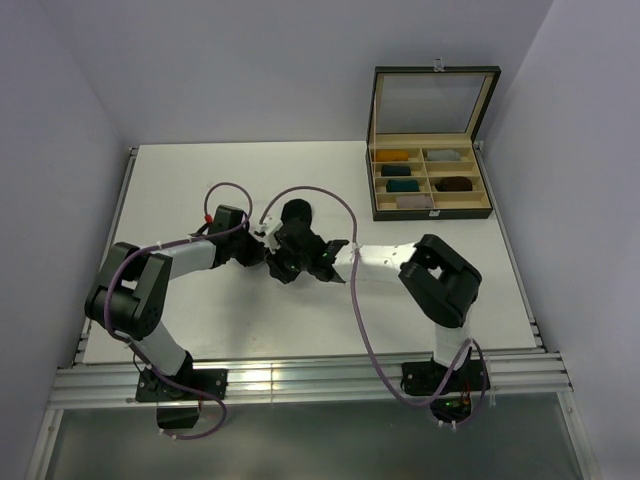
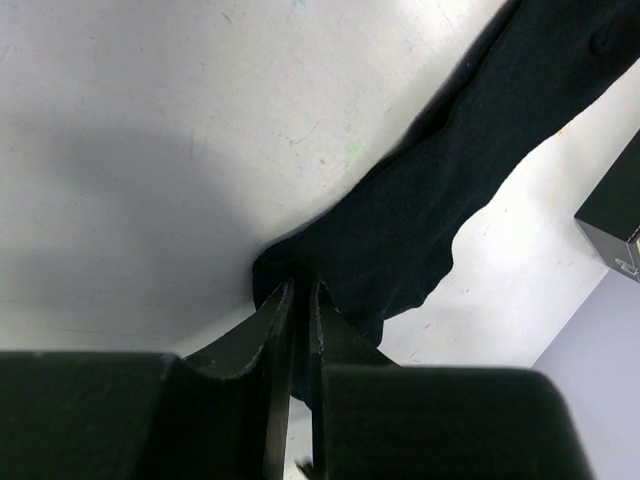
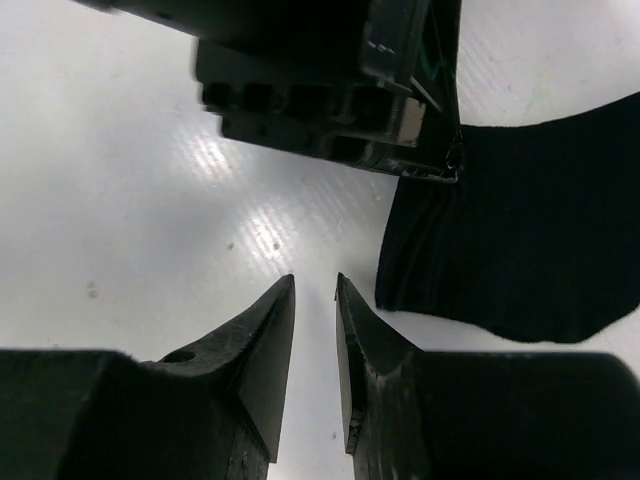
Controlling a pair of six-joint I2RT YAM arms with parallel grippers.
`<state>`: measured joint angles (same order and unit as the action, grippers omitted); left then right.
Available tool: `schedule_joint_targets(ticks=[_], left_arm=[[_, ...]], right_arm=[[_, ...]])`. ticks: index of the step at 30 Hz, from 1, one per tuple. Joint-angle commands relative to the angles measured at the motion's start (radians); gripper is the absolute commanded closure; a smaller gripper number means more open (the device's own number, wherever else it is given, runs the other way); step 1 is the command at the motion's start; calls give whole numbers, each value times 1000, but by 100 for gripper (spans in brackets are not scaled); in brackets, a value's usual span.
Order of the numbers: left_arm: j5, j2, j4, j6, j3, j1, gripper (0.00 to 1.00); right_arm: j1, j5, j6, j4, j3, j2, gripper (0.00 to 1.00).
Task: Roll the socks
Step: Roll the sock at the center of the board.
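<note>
A black sock [image 2: 450, 190] lies stretched across the white table, and my left gripper [image 2: 300, 285] is shut on its near edge with dark fabric pinched between the jaws. From above, the socks show only as one dark bunch [image 1: 296, 220] where both arms meet; I cannot tell one from the other there. My right gripper [image 3: 315, 282] hovers open just above bare table with nothing between its fingers. The sock's ribbed end [image 3: 520, 240] lies just to its right, apart from it. In the top view the left gripper [image 1: 270, 243] and the right gripper [image 1: 292, 267] are close together.
The left gripper's body [image 3: 320, 100] sits close ahead of the right fingers. An open wooden box [image 1: 432, 185] holding several rolled bundles stands at the back right, lid [image 1: 435, 100] upright; its corner [image 2: 615, 215] shows in the left wrist view. Cables loop over both arms.
</note>
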<state>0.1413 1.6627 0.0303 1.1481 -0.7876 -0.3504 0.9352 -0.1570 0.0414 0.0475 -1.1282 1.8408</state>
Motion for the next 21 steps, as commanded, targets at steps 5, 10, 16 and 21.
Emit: schedule_joint_targets(ticks=[5, 10, 16, 21], left_arm=[[-60, 31, 92, -48, 16, 5, 87], [-65, 29, 100, -54, 19, 5, 87], [-69, 34, 102, -57, 17, 5, 87], [-71, 35, 109, -62, 8, 5, 87]], right_arm=[[-35, 23, 20, 121, 1, 69, 72], [-59, 47, 54, 169, 87, 23, 72], [-102, 11, 110, 209, 128, -14, 71], [-90, -3, 65, 184, 127, -67, 70]])
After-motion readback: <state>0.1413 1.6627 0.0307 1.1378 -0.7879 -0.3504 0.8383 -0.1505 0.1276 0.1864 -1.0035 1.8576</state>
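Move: The black sock's near, folded end lies about 4 cm ahead of the right hand, level with it sideways and some 5 cm below. The left hand already has its fingertips on that end, its middle about 2 cm to their right. The sock's toe is roughly 14 cm farther out than that end and 6 cm to its right. The left fingertips are about 4 cm ahead of the right hand, 2 cm to its left and 5 cm lower. The sock's folded end stays held down by the still left hand while the right hand comes to its free corner: sinking about 4.5 cm, then swinging right some 3.5 cm and edging forward, with a rise of about 1 cm at the end. Its slightly parted fingers keep their gap and turn about 10 degrees clockwise; whether they touch the cloth can't be seen. ##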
